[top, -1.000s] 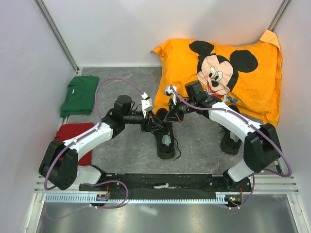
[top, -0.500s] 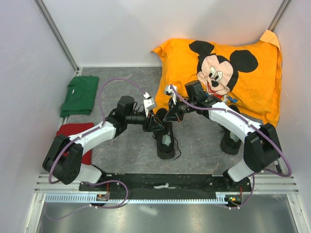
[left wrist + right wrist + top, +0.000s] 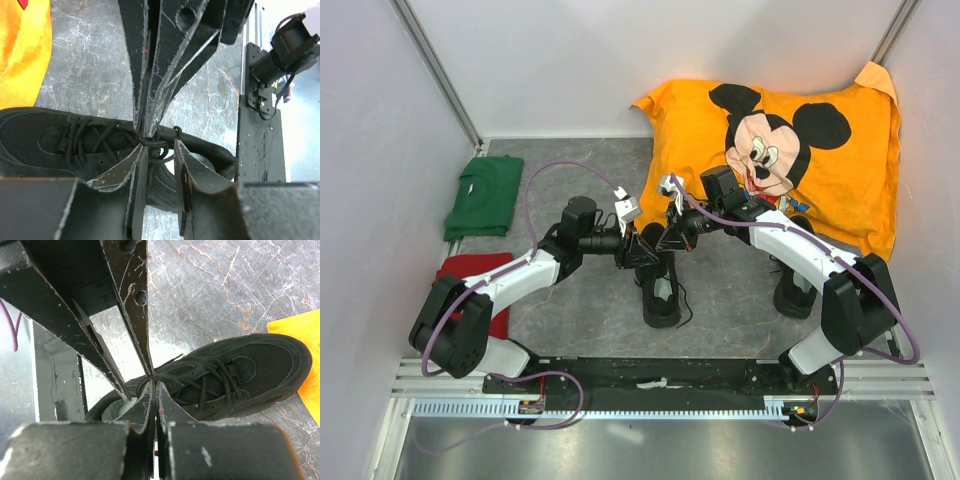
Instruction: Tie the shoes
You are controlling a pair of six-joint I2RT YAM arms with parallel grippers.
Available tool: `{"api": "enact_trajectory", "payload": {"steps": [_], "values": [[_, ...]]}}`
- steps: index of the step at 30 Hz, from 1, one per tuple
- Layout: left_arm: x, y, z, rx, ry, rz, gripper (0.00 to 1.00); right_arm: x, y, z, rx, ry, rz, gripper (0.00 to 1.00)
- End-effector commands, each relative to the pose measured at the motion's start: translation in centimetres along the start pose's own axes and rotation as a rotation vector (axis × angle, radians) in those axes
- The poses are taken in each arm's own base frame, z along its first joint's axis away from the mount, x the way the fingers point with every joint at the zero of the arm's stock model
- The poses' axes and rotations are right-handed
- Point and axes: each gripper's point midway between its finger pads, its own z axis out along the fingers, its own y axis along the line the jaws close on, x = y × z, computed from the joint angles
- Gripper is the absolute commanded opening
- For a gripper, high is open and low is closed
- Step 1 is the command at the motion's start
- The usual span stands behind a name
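Observation:
One black shoe (image 3: 661, 296) lies mid-table, toe pointing away from the arms' bases; its pale insole (image 3: 172, 167) shows. The other shoe (image 3: 790, 296) sits to the right, partly hidden under my right arm. Both grippers meet over the middle shoe's tongue. In the right wrist view my right gripper (image 3: 154, 383) is shut on a black lace (image 3: 150, 141), pinching it at its tips. My left gripper (image 3: 160, 146) faces it from the opposite side. Its jaws stand apart, with a lace loop lying loose in the gap. From above, the left gripper (image 3: 644, 250) and right gripper (image 3: 668, 243) almost touch.
An orange Mickey Mouse cloth (image 3: 790, 140) fills the back right, close behind the right arm. A folded green shirt (image 3: 485, 195) and a red cloth (image 3: 470, 280) lie at the left. A black rail (image 3: 660, 380) runs along the near edge. White walls close in the sides.
My left arm has shifted right and slightly back toward the right gripper, and its jaws have narrowed a little. The right arm and both shoes have not moved.

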Motion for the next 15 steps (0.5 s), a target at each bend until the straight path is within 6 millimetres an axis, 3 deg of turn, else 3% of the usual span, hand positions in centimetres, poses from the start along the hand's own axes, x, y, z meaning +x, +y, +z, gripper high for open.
{"api": "enact_trajectory", "payload": {"steps": [1,3,7,11,14,15], "values": [[-2.8,0.2,0.3,-0.013,-0.065,0.008,0.32,-1.0,0.7,0.2,-0.039,-0.032,-0.04,0.0],[-2.7,0.3,0.3,-0.017,-0.063,0.004,0.27,-0.9,0.8,0.3,-0.041,-0.031,-0.043,0.0],[-2.9,0.3,0.0,-0.03,-0.076,0.015,0.02,-0.9,0.9,0.3,-0.045,-0.029,-0.043,0.0],[-3.2,-0.1,-0.3,-0.017,-0.094,0.016,0.02,-0.7,0.9,0.2,-0.044,-0.023,-0.042,0.0],[-3.2,-0.2,-0.6,-0.019,-0.103,0.015,0.02,-0.4,0.8,-0.2,-0.026,-0.006,-0.049,0.25],[-3.2,-0.2,-0.6,-0.018,-0.104,0.014,0.02,-0.4,0.6,-0.8,-0.011,-0.011,-0.053,0.39]]}}
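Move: Right at the left hand's open fingertips, about 1 cm to its right, is the black lace loop, still pinched in the right hand's shut tips and so level with and directly at that hand. For either hand, the shoe's middle lies some 2 cm ahead, straight in line sideways and roughly 6 cm below. From the left hand, the loose lace end is about 9 cm back, 7 cm right and 10 cm down. Closing from about a third open to shut, the left fingers pinch the lace loop just under the right fingertips, while the left hand keeps its place to within about half a centimetre. The right hand stays put as well, holding the lace until the left is shut; then its fingers open by roughly a fifth and begin to let the lace go. ##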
